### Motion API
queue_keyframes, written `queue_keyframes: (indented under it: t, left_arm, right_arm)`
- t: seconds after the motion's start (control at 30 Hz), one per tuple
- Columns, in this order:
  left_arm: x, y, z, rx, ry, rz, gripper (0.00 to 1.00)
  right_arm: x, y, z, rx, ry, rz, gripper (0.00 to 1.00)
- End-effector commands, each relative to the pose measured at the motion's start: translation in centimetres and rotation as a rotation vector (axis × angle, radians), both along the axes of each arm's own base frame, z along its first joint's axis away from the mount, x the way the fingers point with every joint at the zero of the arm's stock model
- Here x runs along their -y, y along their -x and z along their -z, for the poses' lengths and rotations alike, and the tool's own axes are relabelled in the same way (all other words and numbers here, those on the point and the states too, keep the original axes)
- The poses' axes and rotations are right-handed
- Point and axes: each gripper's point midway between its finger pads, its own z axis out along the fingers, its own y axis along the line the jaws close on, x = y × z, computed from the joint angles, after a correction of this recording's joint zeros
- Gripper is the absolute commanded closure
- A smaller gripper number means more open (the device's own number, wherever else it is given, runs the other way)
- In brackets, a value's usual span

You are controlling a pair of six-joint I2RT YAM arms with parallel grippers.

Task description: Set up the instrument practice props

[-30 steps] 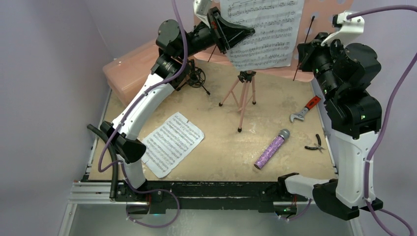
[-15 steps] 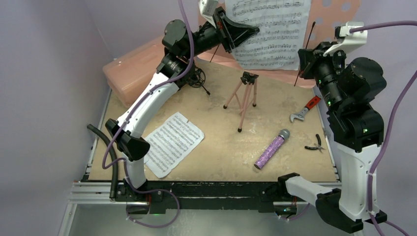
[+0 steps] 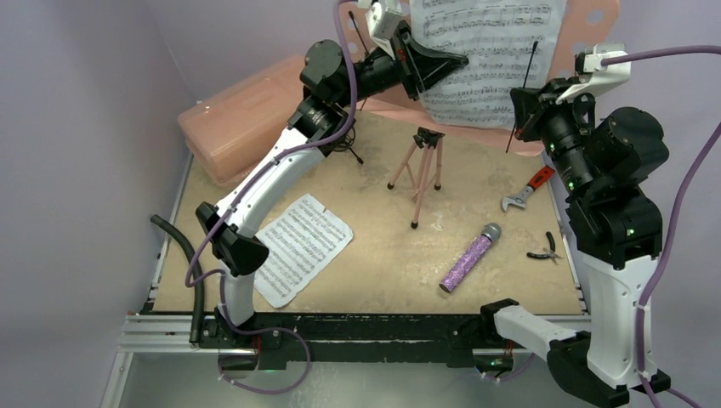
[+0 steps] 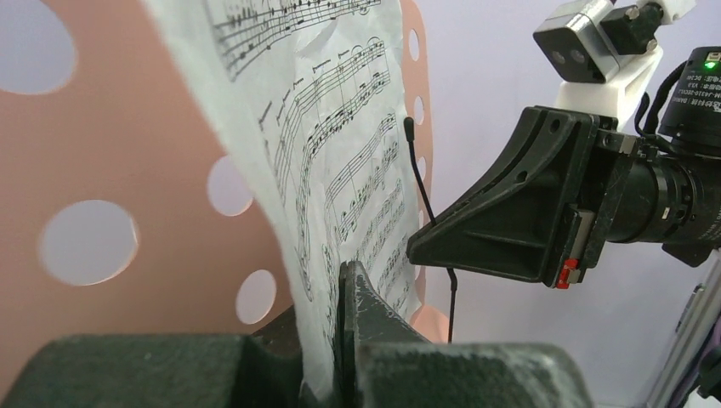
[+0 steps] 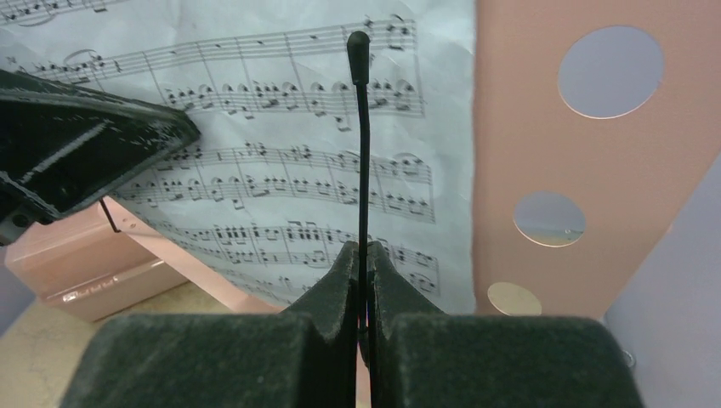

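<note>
The pink music stand's perforated desk (image 3: 588, 30) stands at the back on thin tripod legs (image 3: 419, 174). My left gripper (image 3: 459, 61) is shut on the left edge of a white sheet-music page (image 3: 497, 59) held against the desk; the left wrist view shows the sheet-music page (image 4: 340, 144) pinched between the jaws (image 4: 343, 276). My right gripper (image 5: 362, 253) is shut on the stand's thin black page-holder wire (image 5: 361, 144), which crosses the page's right side. A second page (image 3: 299, 245) lies flat at the front left. The glittery purple microphone (image 3: 469, 257) lies at the front right. The mini tripod is mostly hidden behind my left arm.
A big pink plastic case (image 3: 242, 115) sits at the back left. A red-handled wrench (image 3: 527, 190) and pliers (image 3: 542, 249) lie by the right edge, close to my right arm. Purple walls enclose the table on three sides.
My left gripper has carried the pinched page to the right along the desk. My right arm has shifted slightly, still gripping the wire.
</note>
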Motion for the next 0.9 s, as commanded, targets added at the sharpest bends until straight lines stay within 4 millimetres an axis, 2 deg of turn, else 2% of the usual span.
queue_keyframes:
  t: [0.0, 0.13, 0.27, 0.43, 0.57, 0.67, 0.87]
  left_arm:
    - [0.4, 1.1, -1.7, 0.07, 0.04, -0.001, 1.0]
    - [1.3, 1.0, -0.9, 0.06, 0.015, -0.003, 0.98]
    - [1.5, 1.0, -0.7, 0.055, 0.011, -0.014, 0.76]
    - [0.7, 0.6, -1.0, 0.051, 0.013, -0.073, 0.59]
    - [-0.5, -0.1, -1.2, 0.028, 0.027, -0.154, 0.58]
    - [-1.2, 0.1, -1.5, 0.023, 0.033, -0.173, 0.59]
    - [-2.1, 0.0, -0.8, -0.003, 0.009, -0.215, 0.6]
  right_arm:
    - [-0.9, 0.6, -1.7, 0.071, -0.002, -0.056, 1.0]
    - [-1.4, 0.7, -1.8, 0.074, -0.01, -0.087, 1.0]
    - [-1.6, 0.5, -1.4, 0.056, -0.014, -0.093, 1.0]
    - [-1.4, 0.3, -1.0, 0.039, -0.017, -0.078, 1.0]
    - [-1.2, 0.1, -0.8, 0.03, -0.019, -0.067, 1.0]
    - [-1.3, -0.1, -0.7, 0.023, -0.02, -0.066, 1.0]
    - [-1.1, -0.2, -0.5, 0.011, -0.029, -0.05, 1.0]
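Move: The left gripper already pinches the left edge of the upright sheet music, whose middle is about 6 cm to its right, 2 cm ahead and 3 cm up. The perforated stand board backs the sheet, its middle about 4 cm ahead and 5 cm right of the gripper; the left clip arm is some 13 cm left, about level fore and aft. The right gripper already grips the right clip arm at its fingertips, with the sheet's middle about 6 cm ahead and 4 cm left. Push the left gripper, edge of the sheet in its fingers, about 2.5 cm to the right and slightly down along the board. Open the fingers a bit under halfway to release the edge, then draw back about 2 cm left, turning slightly counter-clockwise. Keep the right fingers shut on the clip arm, letting that hand ease about 1 cm left in front of the sheet. ##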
